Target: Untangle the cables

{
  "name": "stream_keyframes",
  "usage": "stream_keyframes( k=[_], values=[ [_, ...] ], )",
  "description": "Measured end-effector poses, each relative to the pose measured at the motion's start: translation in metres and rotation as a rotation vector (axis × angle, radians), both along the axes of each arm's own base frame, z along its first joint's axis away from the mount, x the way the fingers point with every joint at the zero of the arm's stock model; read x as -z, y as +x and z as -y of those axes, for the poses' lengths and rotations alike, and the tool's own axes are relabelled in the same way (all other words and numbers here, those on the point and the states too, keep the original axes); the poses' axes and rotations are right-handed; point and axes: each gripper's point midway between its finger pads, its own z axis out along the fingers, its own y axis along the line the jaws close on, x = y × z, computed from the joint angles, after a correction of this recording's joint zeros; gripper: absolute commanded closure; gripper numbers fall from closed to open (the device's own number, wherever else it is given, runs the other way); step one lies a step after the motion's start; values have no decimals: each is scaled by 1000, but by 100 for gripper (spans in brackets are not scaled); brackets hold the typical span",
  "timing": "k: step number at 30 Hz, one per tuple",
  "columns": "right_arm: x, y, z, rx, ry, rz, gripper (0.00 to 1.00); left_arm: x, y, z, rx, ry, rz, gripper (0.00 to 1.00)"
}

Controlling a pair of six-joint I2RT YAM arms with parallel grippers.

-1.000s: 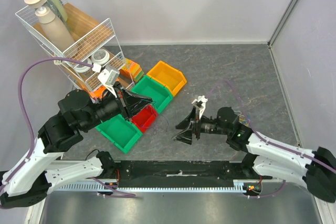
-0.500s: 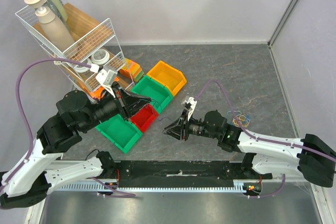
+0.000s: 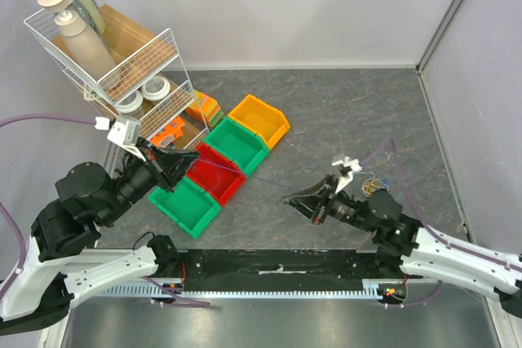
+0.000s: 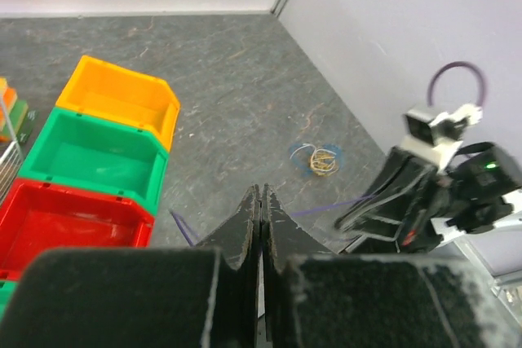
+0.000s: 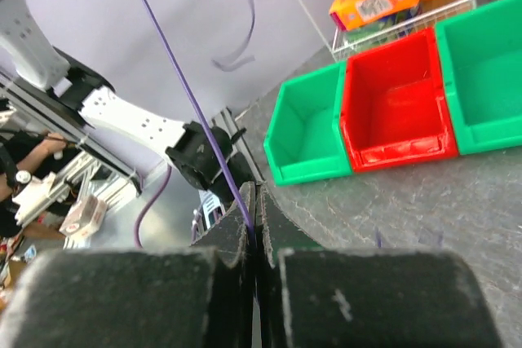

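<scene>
A thin purple wire [image 3: 245, 180] runs taut above the table between my two grippers. My left gripper [image 3: 189, 158] is shut on its left part, over the red bin [image 3: 214, 174]. In the left wrist view the jaws [image 4: 261, 191] are pressed together, and a short end of the wire [image 4: 183, 226] sticks out to their left. My right gripper [image 3: 287, 196] is shut on the other end. In the right wrist view the wire [image 5: 188, 95] leaves the closed jaws [image 5: 255, 189] and runs up and left. A small tangle of cables [image 3: 372, 182] [image 4: 318, 158], mostly yellow, lies on the table beside the right arm, held by neither gripper.
Four open bins stand in a diagonal row: a green one [image 3: 183, 204], the red one, another green one [image 3: 238, 143] and an orange one [image 3: 259, 120]. A white wire rack [image 3: 122, 63] with bottles and boxes is at the back left. Walls enclose the grey table.
My right gripper has shut on the purple wire and drawn back to the right. The left arm has drawn back to the left, and the wire now stretches between them.
</scene>
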Motion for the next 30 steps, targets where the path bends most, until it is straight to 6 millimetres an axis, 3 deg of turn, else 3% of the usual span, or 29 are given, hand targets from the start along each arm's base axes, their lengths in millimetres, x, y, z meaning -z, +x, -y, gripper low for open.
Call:
stream_keyframes(
  k=[2, 5, 11, 15, 17, 19, 22, 23, 27, 30],
  values=[
    [-14, -1, 13, 30, 35, 19, 100, 8, 0, -4, -11, 16, -10, 98],
    [-13, -2, 26, 61, 37, 15, 100, 7, 5, -15, -74, 5, 1, 98],
    [27, -4, 28, 58, -52, -37, 100, 2, 8, -21, -110, -7, 12, 98],
    [43, -5, 25, 46, -98, -81, 100, 1, 7, -11, -70, -5, 13, 98],
    [49, -5, 23, 42, -121, -100, 100, 3, 5, 3, -11, 13, 8, 85],
    [51, -5, 22, 42, -148, -118, 100, 9, 2, 24, 79, 49, 0, 57],
    [41, -3, 19, 45, -176, -139, 100, 30, -3, 61, 234, 106, -10, 37],
    [33, -3, 19, 46, -172, -143, 100, 40, -4, 69, 268, 123, -16, 23],
    [-4, -3, 17, 50, -123, -171, 100, 95, -15, 98, 424, 171, -59, 20],
    [-25, -1, 17, 73, -89, -230, 100, 127, -23, 111, 508, 183, -86, 24]
  ],
)
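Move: The purple cable is stretched between my hands. From my left hand, its end at my right fingertips lies about 17 cm to the right, 4 cm back and 16 cm below; the red bin is some 11 cm ahead, 30 cm down, and the green bin 9 cm left, 4 cm ahead, equally low. From my right hand, the cable's left-held end is 17 cm left, 4 cm ahead, 16 cm up; the remaining tangle lies 25 cm right, 12 cm ahead, 18 cm below. I keep both grips and draw the purple cable 2–3 cm farther apart, left hand leftward and right hand rightward. Then my left hand opens, lets go and sweeps about 13 cm right and 12 cm down towards my right fingertips, turning some 35 degrees clockwise. My right hand keeps its pinch, dips about 6 cm and comes back up to slightly above its start, fingers tipping a little. ##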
